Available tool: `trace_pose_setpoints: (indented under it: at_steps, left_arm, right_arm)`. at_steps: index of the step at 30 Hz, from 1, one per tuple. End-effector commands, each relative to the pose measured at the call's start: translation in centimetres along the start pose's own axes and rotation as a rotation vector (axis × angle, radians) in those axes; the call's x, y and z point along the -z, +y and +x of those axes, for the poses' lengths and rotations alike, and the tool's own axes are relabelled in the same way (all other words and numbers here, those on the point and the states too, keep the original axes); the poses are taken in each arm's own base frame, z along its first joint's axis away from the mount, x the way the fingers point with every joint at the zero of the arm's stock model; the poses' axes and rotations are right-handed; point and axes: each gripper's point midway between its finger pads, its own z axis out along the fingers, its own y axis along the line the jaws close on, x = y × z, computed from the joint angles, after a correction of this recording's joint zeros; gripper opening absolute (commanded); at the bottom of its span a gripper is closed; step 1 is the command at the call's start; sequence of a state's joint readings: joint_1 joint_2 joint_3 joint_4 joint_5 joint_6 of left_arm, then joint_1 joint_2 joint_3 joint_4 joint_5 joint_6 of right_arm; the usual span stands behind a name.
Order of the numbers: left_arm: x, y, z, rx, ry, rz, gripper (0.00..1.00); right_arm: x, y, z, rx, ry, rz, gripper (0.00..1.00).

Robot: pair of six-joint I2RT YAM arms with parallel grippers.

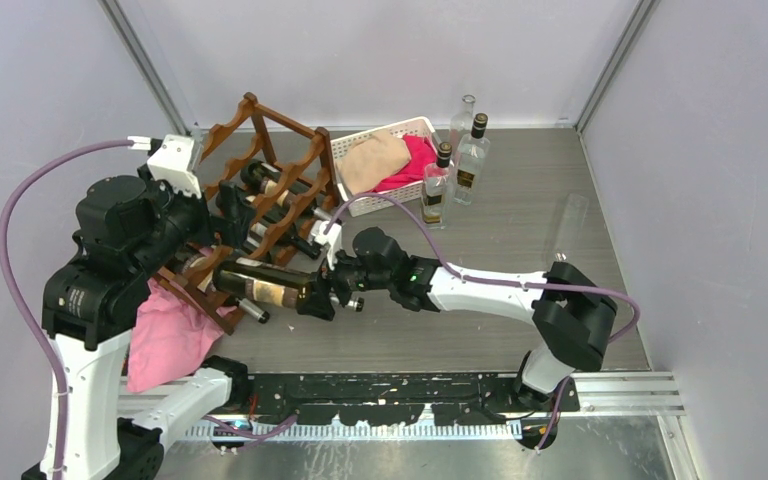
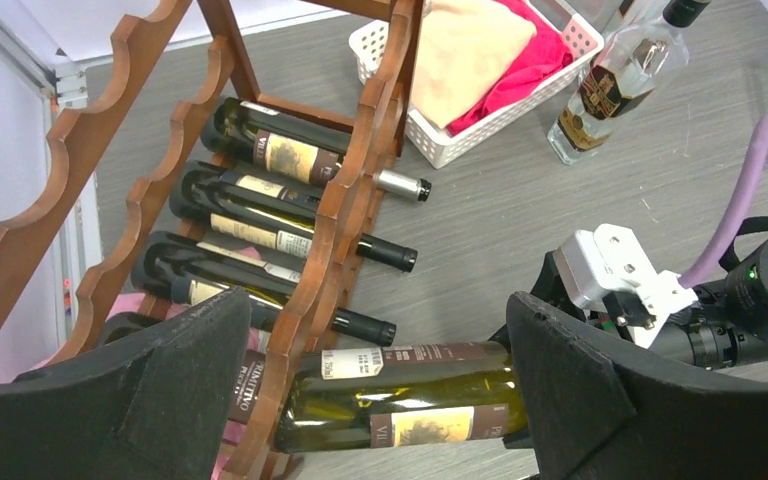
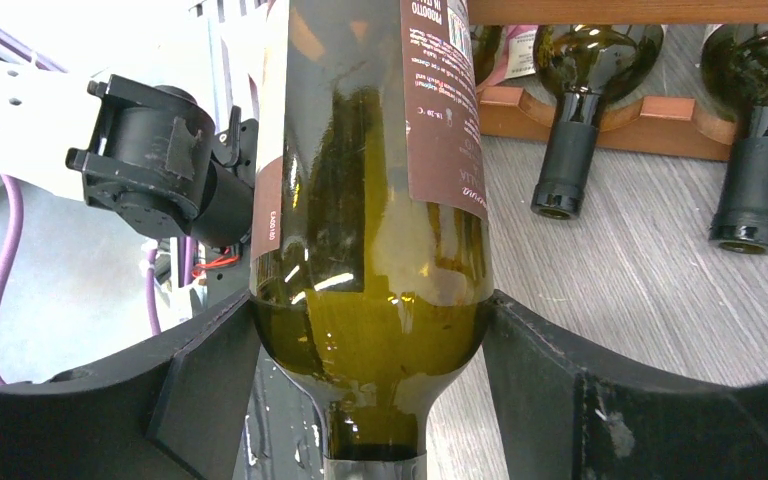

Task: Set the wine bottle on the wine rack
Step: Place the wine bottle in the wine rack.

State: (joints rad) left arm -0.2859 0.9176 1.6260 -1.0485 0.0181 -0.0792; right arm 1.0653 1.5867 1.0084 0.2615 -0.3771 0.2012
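The wine rack [image 1: 260, 185] is a reddish-brown wooden frame with wavy rails, standing at the back left; several dark bottles lie in its tiers [image 2: 260, 215]. The wine bottle [image 1: 265, 285], dark green with a maroon and cream label, lies level with its base at the rack's middle tier [image 2: 400, 400]. My right gripper [image 1: 325, 292] is shut on its shoulder, a finger pressed against each side [image 3: 370, 340]. My left gripper [image 2: 380, 300] hovers above the bottle's body with its jaws wide open, touching nothing.
A white basket [image 1: 345, 150] with beige and pink cloths sits just right of the rack. Clear glass bottles [image 1: 455, 170] stand to its right and another [image 1: 568, 225] near the right wall. A pink cloth [image 1: 165, 340] lies under the rack's near left corner.
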Motion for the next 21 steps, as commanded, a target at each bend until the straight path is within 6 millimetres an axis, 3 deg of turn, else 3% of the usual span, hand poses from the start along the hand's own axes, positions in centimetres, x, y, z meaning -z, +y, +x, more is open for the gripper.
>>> trace_pose_setpoints:
  at_steps: [1, 7, 21]
  left_arm:
    - [0.7, 0.2, -0.1, -0.006, -0.004, -0.012, 0.97]
    - [0.7, 1.7, 1.1, -0.039, 0.055, -0.085, 0.95]
    - [3.6, 2.9, -0.8, -0.109, -0.033, -0.147, 0.94]
  right_arm:
    - [0.0, 3.1, -10.1, 0.065, -0.29, -0.067, 0.01]
    - [-2.4, 3.5, -11.3, 0.024, -0.313, -0.028, 0.01]
    - [-8.8, 4.0, -13.8, -0.056, -0.34, 0.112, 0.01]
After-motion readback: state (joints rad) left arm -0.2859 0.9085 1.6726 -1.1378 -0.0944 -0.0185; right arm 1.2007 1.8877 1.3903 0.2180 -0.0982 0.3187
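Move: The right hand holds the wine bottle by its shoulder, base pointing left. The rack opening it is going into, below the top rail at the rack's near end, lies about 16 cm left, 3 cm ahead and 5 cm below. The next racked bottle is some 16 cm left, 6 cm ahead and 11 cm down; the pink cloth is roughly 34 cm left, 5 cm back and 17 cm down. From the left hand the opening is about 22 cm below, 5 cm left and 3 cm back. Still pinching the bottle at its shoulder, the right hand pushes it base first to the left, under the top rail and into the rack's near opening, by about 10 cm and gathering speed. It rises barely a centimetre and swings some 10 degrees clockwise. The empty left hand, open above the rack, drifts about 3 cm left. ##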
